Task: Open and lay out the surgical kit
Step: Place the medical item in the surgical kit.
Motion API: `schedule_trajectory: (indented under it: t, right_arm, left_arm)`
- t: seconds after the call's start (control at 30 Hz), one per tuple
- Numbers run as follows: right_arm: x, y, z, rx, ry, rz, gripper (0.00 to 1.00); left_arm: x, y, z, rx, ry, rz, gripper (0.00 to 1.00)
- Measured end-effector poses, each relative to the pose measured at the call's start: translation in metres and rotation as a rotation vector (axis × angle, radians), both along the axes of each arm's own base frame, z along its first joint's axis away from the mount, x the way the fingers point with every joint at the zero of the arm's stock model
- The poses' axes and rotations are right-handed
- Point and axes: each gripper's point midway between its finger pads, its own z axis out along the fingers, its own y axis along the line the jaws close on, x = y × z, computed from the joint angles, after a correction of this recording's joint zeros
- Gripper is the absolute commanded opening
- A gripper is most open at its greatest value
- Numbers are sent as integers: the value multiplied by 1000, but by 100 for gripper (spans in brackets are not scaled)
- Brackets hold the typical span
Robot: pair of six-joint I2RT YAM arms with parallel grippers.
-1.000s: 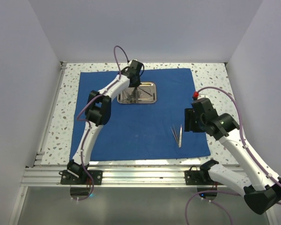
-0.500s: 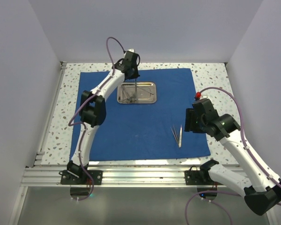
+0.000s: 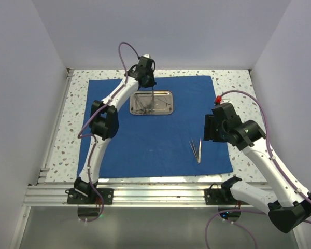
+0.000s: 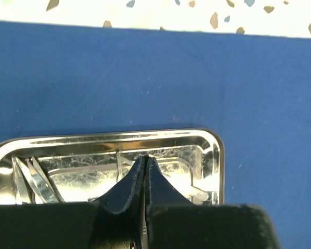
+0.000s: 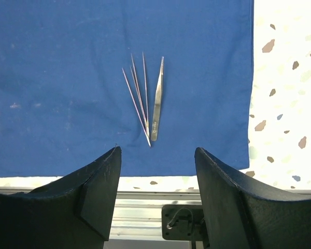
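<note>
The royal-blue cloth (image 3: 155, 140) lies spread flat on the table. On its far half stands the shiny steel tray (image 3: 166, 107), with thin silver instruments (image 4: 31, 179) still lying inside it. My left gripper (image 3: 151, 84) hangs over the tray's far edge. It is shut on a thin silver instrument (image 3: 153, 96) that dangles down toward the tray. In the left wrist view a sliver of metal shows between the closed fingertips (image 4: 137, 171). Tweezers (image 5: 156, 101) and finer pointed tweezers (image 5: 137, 98) lie on the cloth at near right. My right gripper (image 5: 156, 149) hovers open just above them, holding nothing.
The speckled tabletop (image 3: 238, 88) borders the cloth on all sides. An aluminium rail (image 3: 155, 193) with both arm bases runs along the near edge. White walls enclose the left, right and back. The cloth's right edge (image 5: 250, 78) sits close to the laid-out tweezers.
My left gripper has risen from the tray and shifted toward the far edge, lifting a thin instrument with it. The right arm has edged slightly farther from the near edge, jaws unchanged.
</note>
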Motion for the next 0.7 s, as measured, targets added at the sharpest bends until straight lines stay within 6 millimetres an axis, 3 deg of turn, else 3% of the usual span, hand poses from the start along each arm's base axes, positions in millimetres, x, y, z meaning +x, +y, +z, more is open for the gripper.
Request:
schedule_trajectory:
  t: [0.17,0.3,0.4,0.5,0.63,0.7]
  right_arm:
    - [3,2,16,8,-44,31,63]
    - [-5,0,28,39,-91,45,63]
    - [-12,-2,33,61,-121,52,63]
    - [-19,-2,29,76,-118,66,63]
    - [-24,1,19,83,-90,90,63]
    - [-26,3,15,84,-74,101,63]
  left_arm:
    - [-13,0,-15,-16,53,23,0]
    - [-53,10,-27,29,130,43,0]
    - [-97,10,-19,72,162,36,0]
    - [-150,-3,-5,94,159,4,0]
    - [-229,-31,7,81,152,-59,0]
    - [-256,-42,2,82,171,-70,0]
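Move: The left hand, already holding the medical item some 9 cm above the cloth, has the laid-out tweezers about 32 cm back and 21 cm to its right. The thin tools lie roughly 31 cm back and 18 cm right; the metal tray is nearly beneath, its middle 3 cm back and level sideways. From the right hand, the tweezers are about 4 cm ahead, 1 cm left and 19 cm below. Left hand carries the pinched medical item some 26 cm back towards the tweezers; right eases back 3 cm. ##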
